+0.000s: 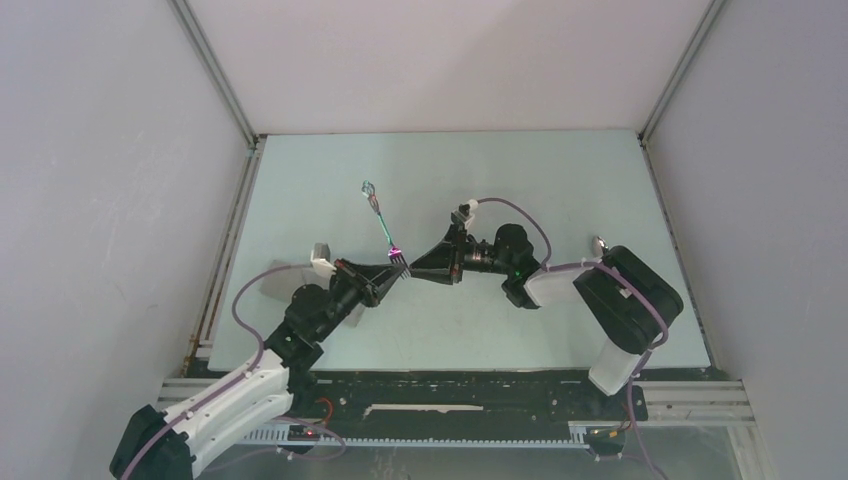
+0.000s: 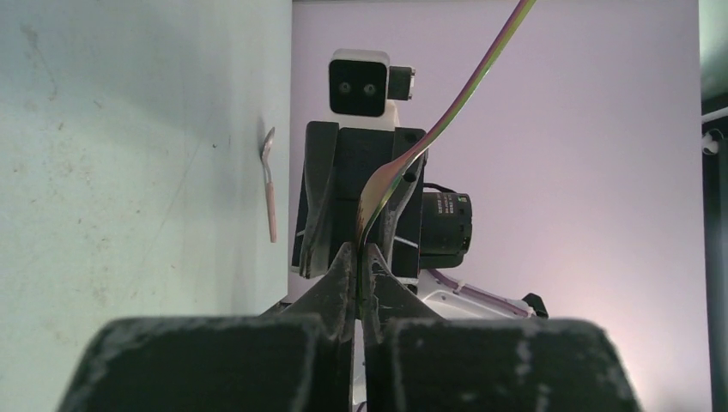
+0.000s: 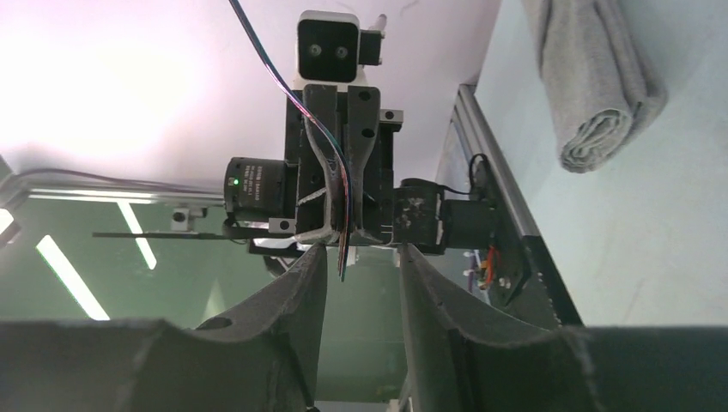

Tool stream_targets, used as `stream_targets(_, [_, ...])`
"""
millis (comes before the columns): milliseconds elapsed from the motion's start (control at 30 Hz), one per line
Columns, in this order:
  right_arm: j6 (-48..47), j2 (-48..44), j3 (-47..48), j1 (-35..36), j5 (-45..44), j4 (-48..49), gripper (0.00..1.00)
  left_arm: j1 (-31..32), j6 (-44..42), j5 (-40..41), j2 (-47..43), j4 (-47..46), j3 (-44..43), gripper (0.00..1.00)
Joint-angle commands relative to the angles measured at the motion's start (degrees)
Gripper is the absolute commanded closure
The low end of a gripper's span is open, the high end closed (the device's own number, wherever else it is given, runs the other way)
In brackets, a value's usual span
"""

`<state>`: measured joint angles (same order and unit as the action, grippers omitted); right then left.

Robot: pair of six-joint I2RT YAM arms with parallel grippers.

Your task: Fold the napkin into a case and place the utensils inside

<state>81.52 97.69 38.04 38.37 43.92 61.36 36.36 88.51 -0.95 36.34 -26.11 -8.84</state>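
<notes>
The fork (image 1: 380,222) is held in the air over the table's middle, its handle slanting up and away. My left gripper (image 1: 388,270) is shut on its tined end (image 2: 378,193). My right gripper (image 3: 360,257) faces the left one, open, its fingers (image 3: 313,266) on either side of the fork's tip (image 3: 342,257) with a gap on the right. The spoon (image 2: 269,184) lies on the table by the right arm (image 1: 598,243). The napkin (image 3: 592,86) (image 1: 266,282) lies folded into a thick grey bundle, mostly hidden under the left arm.
The pale table (image 1: 480,180) is boxed in by white walls with metal rails at its left (image 1: 225,250) and right (image 1: 680,250) edges. The right arm's elbow (image 1: 625,295) stands at the near right.
</notes>
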Motion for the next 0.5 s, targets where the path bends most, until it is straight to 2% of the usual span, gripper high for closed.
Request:
stream_targets(0, [5.49,0.78,0.04,0.50,-0.99,10.63,0.57,-0.07,-0.71,-2.09,1.88,-6.54,-3.00,1.00])
stream_targets(100, [6.20,1.24,-0.16,0.67,-1.10,11.60,0.59,-0.06,-0.76,-2.47,3.06,-7.71,-3.06,1.00])
stream_targets(233, [6.59,1.90,-0.16,1.04,-1.13,11.77,0.69,-0.12,-0.60,-2.79,4.59,-10.55,-2.97,1.00])
stream_targets(467, [6.43,1.93,-0.18,1.35,-1.28,10.56,0.80,-0.11,-1.54,-3.35,6.17,-11.42,-3.94,1.00])
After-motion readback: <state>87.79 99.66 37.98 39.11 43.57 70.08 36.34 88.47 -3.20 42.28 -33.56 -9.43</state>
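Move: The left hand still grips the fork near its tines, handle running forward and rising. From the right hand, whose open fingers face left across the tines, the fork's middle is about 7 cm ahead, 5 cm left and 4 cm higher; from the left hand, 7 cm ahead, 1 cm left, 4 cm higher. The folded napkin lies 26 cm left of the right hand, 1 cm ahead, some 17 cm below. The right hand rises 2 cm, half-closing its fingers around the tines, as the left brings the fork 1 cm right. ##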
